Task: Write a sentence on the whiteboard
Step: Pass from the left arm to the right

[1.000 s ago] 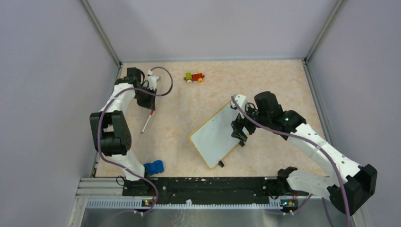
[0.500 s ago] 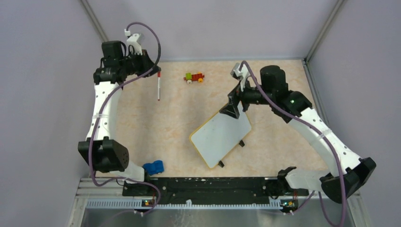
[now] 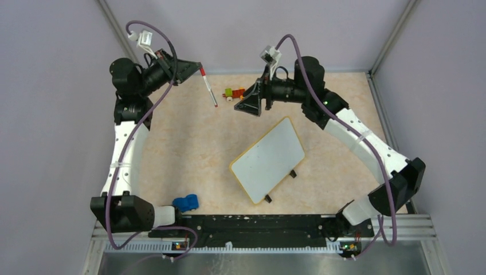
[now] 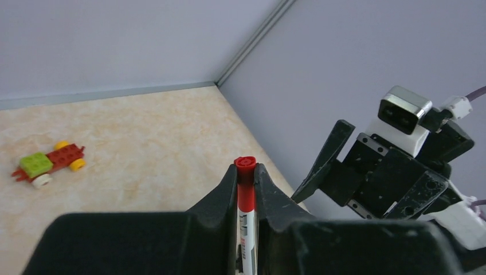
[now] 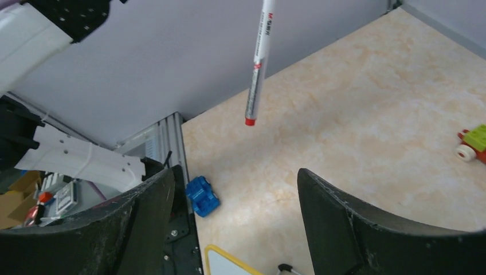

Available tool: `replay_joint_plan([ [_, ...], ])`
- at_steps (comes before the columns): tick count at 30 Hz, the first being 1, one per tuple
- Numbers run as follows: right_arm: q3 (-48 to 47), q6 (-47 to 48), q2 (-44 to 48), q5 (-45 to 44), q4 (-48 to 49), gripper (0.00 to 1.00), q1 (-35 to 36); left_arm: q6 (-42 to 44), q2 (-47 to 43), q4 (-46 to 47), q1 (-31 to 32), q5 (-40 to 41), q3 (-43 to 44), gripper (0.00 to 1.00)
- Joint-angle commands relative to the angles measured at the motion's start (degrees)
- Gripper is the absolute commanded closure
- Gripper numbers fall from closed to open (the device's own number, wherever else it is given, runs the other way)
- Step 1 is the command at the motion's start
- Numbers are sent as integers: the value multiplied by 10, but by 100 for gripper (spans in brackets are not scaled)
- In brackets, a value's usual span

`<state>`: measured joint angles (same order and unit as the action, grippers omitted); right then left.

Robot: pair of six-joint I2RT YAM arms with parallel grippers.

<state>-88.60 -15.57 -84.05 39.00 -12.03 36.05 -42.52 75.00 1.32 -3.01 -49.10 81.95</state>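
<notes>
The whiteboard (image 3: pixel 268 159) lies tilted on the table's middle, its white face blank inside a yellow rim; one corner (image 5: pixel 220 264) shows below my right jaws. No sentence shows on it. My left gripper (image 3: pixel 193 67) is raised at the back left, shut on a red-and-white marker (image 3: pixel 209 87) that slants down to the right. The marker's red end (image 4: pixel 245 177) sits pinched between the fingertips of the left gripper (image 4: pixel 246 172). My right gripper (image 3: pixel 247 106) is raised at the back centre, open and empty, facing the marker (image 5: pixel 258 63), which hangs in front of the right gripper (image 5: pixel 235 192).
A red, green and yellow toy car (image 3: pixel 235 93) (image 4: pixel 49 163) sits near the back wall between the two grippers. A blue toy block (image 3: pixel 186 202) (image 5: pixel 202 196) lies by the left arm's base. Grey walls close in three sides.
The left arm lifted the marker off the table and swung it up toward the back. The right gripper left the whiteboard's edge, rose and turned toward the marker.
</notes>
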Motion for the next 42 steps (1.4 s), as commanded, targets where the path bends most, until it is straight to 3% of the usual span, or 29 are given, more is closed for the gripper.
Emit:
replay_joint_plan([
  [1, -59, -46, -33, 13, 60, 24, 43, -170, -18, 169, 2, -27, -45, 100],
  [10, -118, -84, -93, -26, 63, 29, 60, -283, -33, 277, 3, -40, -104, 100],
  [17, -146, -105, -130, -32, 63, 36, 71, -307, -37, 302, 4, -41, -114, 100],
  [21, -154, -108, -141, -32, 64, 58, 79, -308, -35, 307, 4, -48, -113, 100],
  [25, -150, -97, -136, -40, 52, 96, 79, -301, -38, 305, 5, -50, -116, 100],
  [28, -138, -77, -123, -42, 39, 100, 79, -277, -41, 288, 5, -53, -116, 100],
  [29, -130, -68, -117, -41, 36, 100, 78, -264, -41, 281, 4, -56, -116, 96],
  [32, -104, -36, -90, -35, 20, 100, 72, -203, -41, 242, 1, -74, -107, 58],
  [35, -86, 36, -63, -39, -29, 100, 68, -141, -36, 202, -9, -111, -92, 40],
  [42, -85, 294, -20, -105, -258, 100, 68, 120, -19, -78, -15, -160, 6, 26],
])
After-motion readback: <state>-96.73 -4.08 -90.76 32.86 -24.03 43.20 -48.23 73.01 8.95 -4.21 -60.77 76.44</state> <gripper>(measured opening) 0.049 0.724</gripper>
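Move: Between the two open right-hand fingers' front and the left gripper hangs the marker, cap end still pinched by the left hand; its middle is about 7 cm ahead, 13 cm left of the right hand and nearly level with it. From the left hand, the right gripper lies some 9 cm back, 14 cm right and 6 cm lower. The whiteboard lies about 1 cm ahead, 6 cm right and 34 cm below the right hand; the toy train, 38 cm ahead, 7 cm left and 37 cm below. Reaching left about 8 cm, the right hand brings its open fingers around the marker's lower end and pinches it shut, while the left hand eases back some 3 cm and rolls its left side down about 15 degrees, then undoes that roll. The left fingers then open and let go of the cap end, and the right hand draws off with the marker, back to the right about 4 cm and down 3 cm. ##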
